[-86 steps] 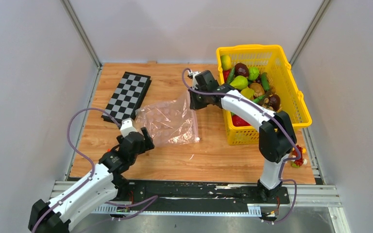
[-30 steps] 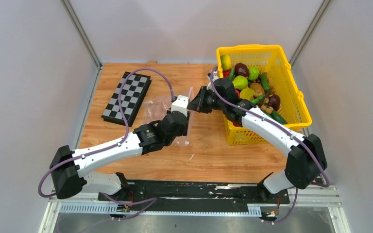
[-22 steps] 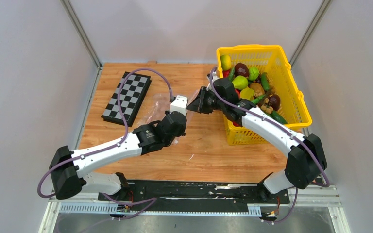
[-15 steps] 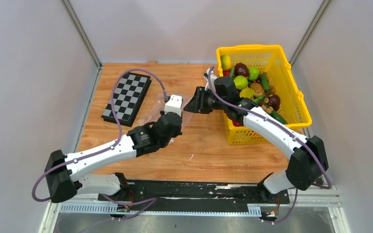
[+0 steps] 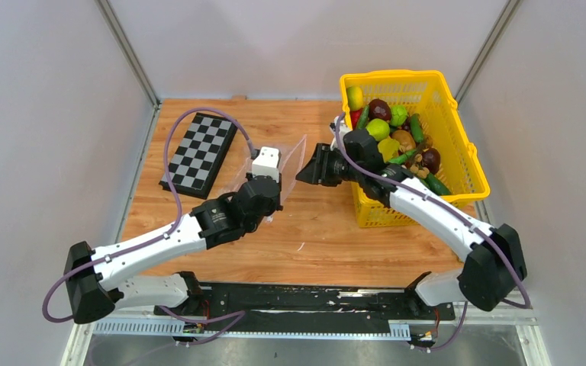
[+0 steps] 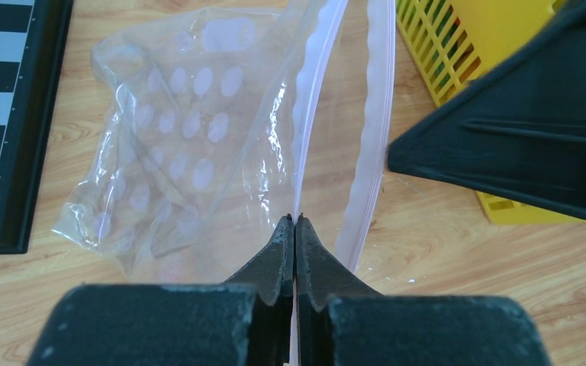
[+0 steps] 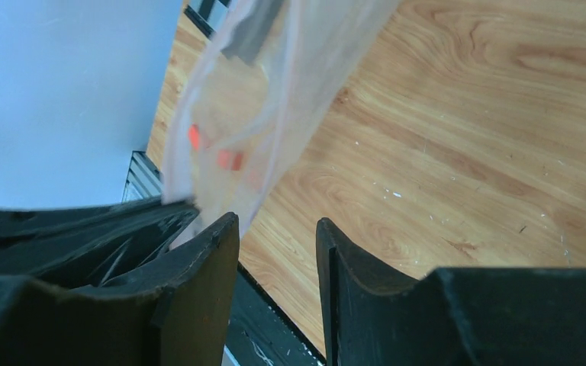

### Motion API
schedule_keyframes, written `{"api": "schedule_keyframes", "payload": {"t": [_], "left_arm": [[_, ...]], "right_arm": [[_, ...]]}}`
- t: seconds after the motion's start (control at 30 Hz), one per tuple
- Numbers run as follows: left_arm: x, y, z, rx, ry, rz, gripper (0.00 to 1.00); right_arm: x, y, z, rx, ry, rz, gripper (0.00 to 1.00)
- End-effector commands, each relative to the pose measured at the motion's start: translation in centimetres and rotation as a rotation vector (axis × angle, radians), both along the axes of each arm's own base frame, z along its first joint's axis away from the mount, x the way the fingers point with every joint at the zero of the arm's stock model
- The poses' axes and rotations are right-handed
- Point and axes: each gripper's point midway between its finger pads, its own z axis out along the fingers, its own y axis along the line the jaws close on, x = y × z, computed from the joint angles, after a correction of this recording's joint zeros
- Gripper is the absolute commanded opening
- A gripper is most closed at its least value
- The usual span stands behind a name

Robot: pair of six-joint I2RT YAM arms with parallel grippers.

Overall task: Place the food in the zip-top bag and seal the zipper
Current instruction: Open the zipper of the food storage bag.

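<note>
The clear zip-top bag (image 6: pixel 175 145) lies crumpled on the wood with its mouth raised. My left gripper (image 6: pixel 296 219) is shut on one strip of the zipper (image 6: pixel 310 99); the other strip (image 6: pixel 372 145) hangs free beside it. From above, the left gripper (image 5: pixel 277 194) sits at the bag (image 5: pixel 240 177). My right gripper (image 5: pixel 302 175) stands open just right of the mouth; in its own view the gap at the gripper (image 7: pixel 276 229) is empty and the bag (image 7: pixel 275 91) hangs beside its left finger. The food (image 5: pixel 397 137) is piled in the yellow basket.
The yellow mesh basket (image 5: pixel 469 156) stands at the back right, close behind the right arm. A folded chessboard (image 5: pixel 201 152) lies at the back left, just beyond the bag. Grey walls close in on three sides of the wooden table (image 5: pixel 328 244).
The left gripper closed on the zipper strip and drew it left. The right gripper let go of the bag, opened and backed off slightly to the right.
</note>
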Motion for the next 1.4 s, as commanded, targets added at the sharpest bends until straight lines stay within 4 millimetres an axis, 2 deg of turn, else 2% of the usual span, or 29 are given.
{"api": "schedule_keyframes", "payload": {"t": [0.0,0.13,0.37,0.47,0.53,0.57,0.63,0.7,0.8,1.1,1.27,1.37], "left_arm": [[-0.3,-0.4,1.3,-0.066,-0.016,-0.017,0.00],[-0.6,-0.5,1.1,-0.074,-0.003,-0.031,0.00],[-0.8,-0.7,0.6,-0.091,0.009,-0.038,0.00],[-0.9,-0.8,0.6,-0.099,0.010,-0.037,0.00],[-0.8,-0.7,0.6,-0.098,0.011,-0.035,0.00],[-0.9,-0.7,0.5,-0.095,0.013,-0.036,0.00],[-0.8,-0.6,0.1,-0.076,0.018,-0.032,0.02],[-0.7,-0.5,-0.4,-0.049,0.018,-0.033,0.20],[-0.4,-0.6,-1.2,-0.012,0.026,-0.027,0.28],[0.4,-0.4,-1.3,0.055,0.016,0.009,0.34],[0.8,0.5,-0.4,0.054,-0.014,0.049,0.31],[0.9,0.1,0.3,0.042,-0.036,0.033,0.37]], "right_arm": [[1.5,1.7,-0.2,0.057,0.028,-0.013,0.42],[1.4,2.7,0.3,0.065,0.022,0.018,0.44],[1.7,2.4,-0.4,0.034,0.016,-0.015,0.42],[1.8,2.5,-1.3,0.012,0.023,-0.005,0.27],[1.4,2.7,-1.5,0.018,0.028,0.017,0.06],[1.2,2.8,-1.4,0.024,0.026,0.027,0.00],[0.6,3.1,-0.8,0.058,0.014,0.056,0.00],[0.2,3.4,0.6,0.098,-0.003,0.075,0.00],[-0.1,3.4,1.9,0.129,-0.019,0.080,0.00],[-0.4,3.2,1.2,0.087,-0.026,0.116,0.00],[-0.5,2.8,-0.6,-0.057,-0.049,0.217,0.00],[-1.0,2.8,-0.9,-0.073,-0.051,0.264,0.00]]}}
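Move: The bag's right lip hangs loose about 2 cm to the right hand's left, 1 cm ahead and some 3 cm below it; the basket sits roughly 28 cm right of that hand and 10 ahead. From the left hand, already pinching the bag's left lip, the right lip is about 4 cm to the right, 3 ahead and 2 below. The chessboard lies some 22 cm left and 12 ahead of the left hand, 20 lower. Its open fingertips reach the bag's right lip and the right hand pinches it shut between them, after sinking nearly 4 cm and easing 2 cm left; keeping hold, it then rises a couple of centimetres before dipping slightly. The left hand, having drawn back and down about 1 cm, opens part-way to release the left lip, sinks 2 cm more and comes forward again, the lip still between its parted fingers. ##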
